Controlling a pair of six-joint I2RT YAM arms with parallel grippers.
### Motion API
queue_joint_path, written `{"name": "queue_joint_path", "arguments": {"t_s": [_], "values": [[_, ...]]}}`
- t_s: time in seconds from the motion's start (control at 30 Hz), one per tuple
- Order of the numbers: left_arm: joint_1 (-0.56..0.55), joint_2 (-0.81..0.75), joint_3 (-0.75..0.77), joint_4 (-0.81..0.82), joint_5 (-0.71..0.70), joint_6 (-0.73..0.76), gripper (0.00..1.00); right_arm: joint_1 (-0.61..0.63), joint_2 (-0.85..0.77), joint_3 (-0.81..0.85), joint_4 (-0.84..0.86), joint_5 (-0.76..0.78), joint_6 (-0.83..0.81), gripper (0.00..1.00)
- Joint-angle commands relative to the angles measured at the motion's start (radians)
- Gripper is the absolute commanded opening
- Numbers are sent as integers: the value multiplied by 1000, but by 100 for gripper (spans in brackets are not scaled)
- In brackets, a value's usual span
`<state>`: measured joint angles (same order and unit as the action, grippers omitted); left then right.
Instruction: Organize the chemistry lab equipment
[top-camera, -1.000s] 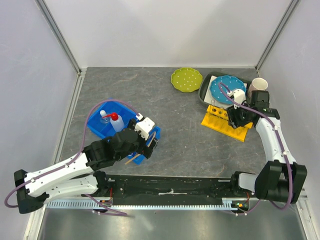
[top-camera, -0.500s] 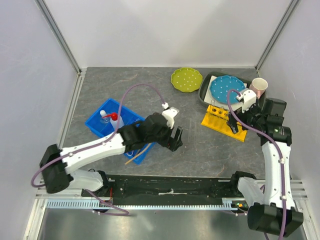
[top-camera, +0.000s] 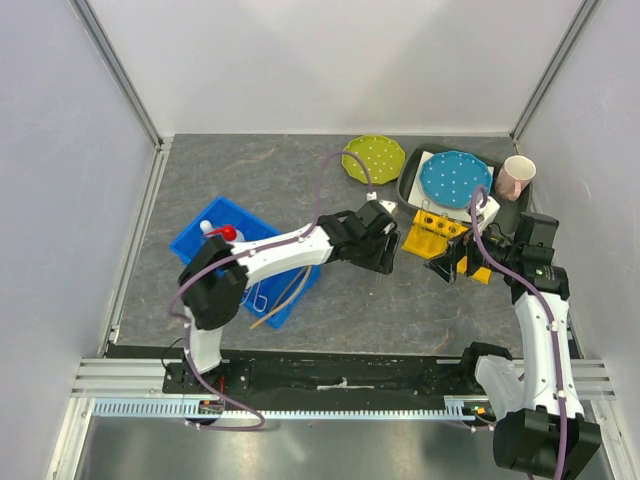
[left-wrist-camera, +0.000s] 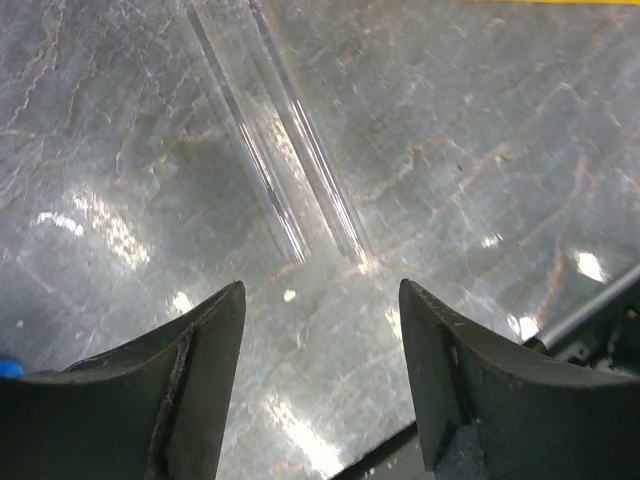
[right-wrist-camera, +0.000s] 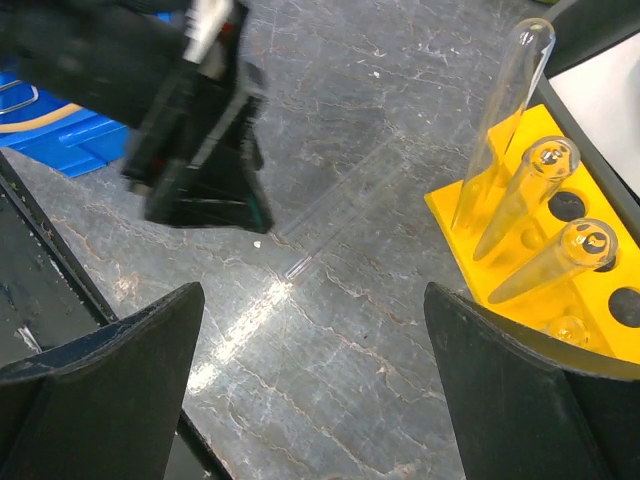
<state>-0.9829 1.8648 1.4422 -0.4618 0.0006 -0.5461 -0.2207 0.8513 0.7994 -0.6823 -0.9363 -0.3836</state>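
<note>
Two thin clear glass tubes (left-wrist-camera: 300, 170) lie side by side on the grey table, just ahead of my open, empty left gripper (left-wrist-camera: 320, 300). They also show in the right wrist view (right-wrist-camera: 335, 215). My left gripper (top-camera: 383, 258) reaches to mid-table beside the yellow rack (top-camera: 455, 245). My right gripper (top-camera: 447, 268) is open and empty, hovering at the rack's near-left edge. The rack holds three glass tubes (right-wrist-camera: 525, 195). The blue bin (top-camera: 205, 255) holds the red-capped squeeze bottle (top-camera: 226, 238), the small flask (top-camera: 207, 228), the tan tube (top-camera: 283, 298) and the wire tongs (top-camera: 257, 296).
A green dotted plate (top-camera: 372, 158) lies at the back. A blue dotted plate (top-camera: 455, 178) sits in a dark tray (top-camera: 408, 185), with a pink cup (top-camera: 515, 177) at its right. My left arm (top-camera: 290, 250) spans from the bin to mid-table.
My left gripper has swung right from over the blue bin to the table beside the rack. My right gripper has moved off the rack towards the near left.
</note>
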Motion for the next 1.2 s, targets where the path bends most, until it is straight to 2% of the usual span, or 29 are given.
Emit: {"name": "queue_joint_path", "arguments": {"t_s": [0.0,0.1,0.17,0.2,0.37,1.17], "values": [[4,131,162,-130,-50,-28,68,-5,-52,-20,89,-61,20,98],[6,220,262,-217,-91,-6,59,-5,-61,-23,112,-45,41,98],[7,253,317,-245,-123,0,58,-5,-61,-23,116,-42,51,98],[6,279,329,-254,-126,6,53,-5,-64,-25,118,-41,52,98],[6,342,400,-288,-108,15,48,-5,-74,-31,127,-35,63,98],[9,479,520,-383,-209,-6,47,-5,-92,-45,145,-30,81,98]]}}
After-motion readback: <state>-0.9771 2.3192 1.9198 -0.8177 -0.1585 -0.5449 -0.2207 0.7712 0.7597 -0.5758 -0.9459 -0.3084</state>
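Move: The test tube I'm going for lies flat, pointing roughly away from me. Its middle is about 8 cm ahead of my left hand, 1 cm to the right and 9 cm below. A second tube lies beside it, about 4 cm farther right, and the yellow rack's middle is some 5 cm farther out and 19 cm right of the first tube. From my right hand, the first tube lies about 8 cm ahead, 18 cm left and 19 cm down. I sink my left hand onto the left-hand tube, down about 8 cm and some 4 cm forward, quickly at first and then easing. On the way I tilt the wrist about 20 degrees so the fingers point more steeply down, and I narrow them to about half open, one on each side of the tube towards its near end, not yet gripping. ##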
